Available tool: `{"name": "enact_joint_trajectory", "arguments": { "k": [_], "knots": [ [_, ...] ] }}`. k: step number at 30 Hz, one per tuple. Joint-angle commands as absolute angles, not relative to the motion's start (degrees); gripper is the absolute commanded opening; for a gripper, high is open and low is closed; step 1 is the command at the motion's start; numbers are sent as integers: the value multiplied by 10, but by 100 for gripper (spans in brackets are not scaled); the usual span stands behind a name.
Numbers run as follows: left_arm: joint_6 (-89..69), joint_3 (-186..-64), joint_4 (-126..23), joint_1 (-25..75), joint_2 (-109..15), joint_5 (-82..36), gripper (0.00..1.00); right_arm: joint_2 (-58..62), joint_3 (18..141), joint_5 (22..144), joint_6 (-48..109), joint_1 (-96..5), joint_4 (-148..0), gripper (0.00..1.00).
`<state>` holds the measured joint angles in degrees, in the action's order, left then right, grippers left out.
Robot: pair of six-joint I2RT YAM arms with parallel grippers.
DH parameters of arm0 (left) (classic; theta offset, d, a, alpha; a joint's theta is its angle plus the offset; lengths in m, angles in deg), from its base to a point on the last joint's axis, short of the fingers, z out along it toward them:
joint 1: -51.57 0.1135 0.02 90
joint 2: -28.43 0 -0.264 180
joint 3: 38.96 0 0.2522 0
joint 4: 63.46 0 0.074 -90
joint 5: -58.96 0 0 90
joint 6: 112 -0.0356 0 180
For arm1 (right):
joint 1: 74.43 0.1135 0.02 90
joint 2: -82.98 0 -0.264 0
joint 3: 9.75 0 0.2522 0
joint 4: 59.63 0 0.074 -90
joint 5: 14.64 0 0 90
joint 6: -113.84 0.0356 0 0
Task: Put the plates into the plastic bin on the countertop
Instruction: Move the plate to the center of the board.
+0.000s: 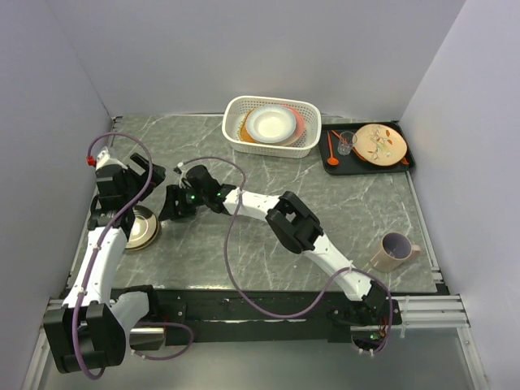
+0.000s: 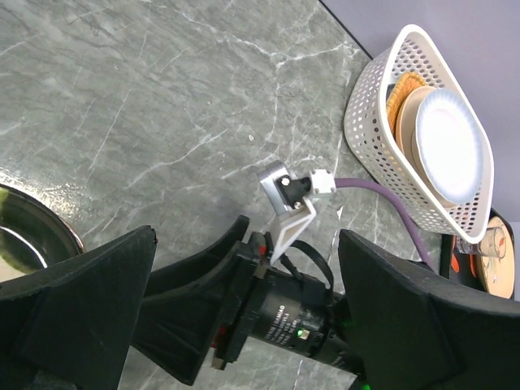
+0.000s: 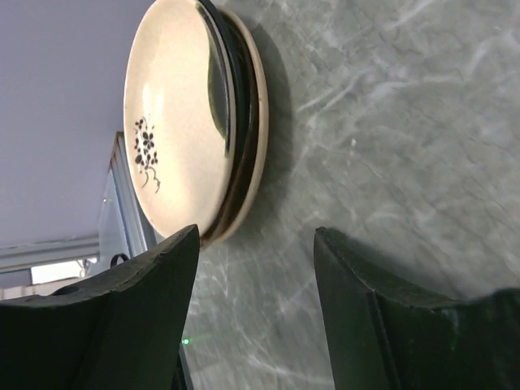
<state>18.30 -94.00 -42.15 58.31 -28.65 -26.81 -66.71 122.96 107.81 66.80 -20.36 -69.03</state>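
A stack of plates (image 1: pixel 140 230) lies at the left of the countertop (image 1: pixel 341 195), partly under my left arm. In the right wrist view the top plate (image 3: pixel 175 122) is cream with a dark sprig. A black plate (image 3: pixel 237 97) and a tan one (image 3: pixel 260 130) lie beneath it. My right gripper (image 3: pixel 256 236) is open just short of the stack's rim, low over the marble, nothing between its fingers. My left gripper (image 2: pixel 248 237) hangs wide open above the right arm's wrist. The plastic bin (image 1: pixel 272 99) at the back holds a white plate (image 1: pixel 270 123) over pink and orange ones.
A black tray (image 1: pixel 337 166) at the back right carries a cream plate with red-orange leaf marks (image 1: pixel 380 144), a small glass (image 1: pixel 347 143) and orange spoons. A lilac mug (image 1: pixel 392 251) stands at the front right. Walls close in the left, back and right.
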Motion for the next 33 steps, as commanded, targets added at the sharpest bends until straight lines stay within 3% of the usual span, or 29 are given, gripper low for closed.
{"name": "enact_joint_trajectory", "arguments": {
  "k": [1, 15, 28, 33],
  "knots": [
    [184, -968, -419, 588, -271, -268, 99, -701, 1287, 1078, 679, -184, -689, 64],
    [189, -975, -418, 597, -271, -248, 99, -728, 1329, 1025, 698, -165, -730, 61],
    [186, -972, -419, 599, -269, -239, 99, -743, 1345, 1077, 708, -162, -718, 48],
    [184, -972, -419, 600, -269, -237, 99, -756, 1342, 1115, 730, -167, -678, 34]
  ]
}}
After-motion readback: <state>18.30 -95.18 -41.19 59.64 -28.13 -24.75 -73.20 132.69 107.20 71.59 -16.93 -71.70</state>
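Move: The plate stack lies about 8 cm to the right hand's left and some 6 cm back, its middle roughly 2 cm lower, with the near rim only a few centimetres off the fingertips. The white bin is well away, about 27 cm ahead and 32 cm to the right, at nearly table height. From the idle left hand, the stack is some 11 cm back, 7 cm left and 16 cm below. The plate stack's near rim is what the right hand eases up to, going left and back about 4 cm in all, mostly in the first half, then sinking about a centimetre. Meanwhile the fingers narrow from about two-thirds open to well under half, coming around the rim without shutting; contact can't be made out. ##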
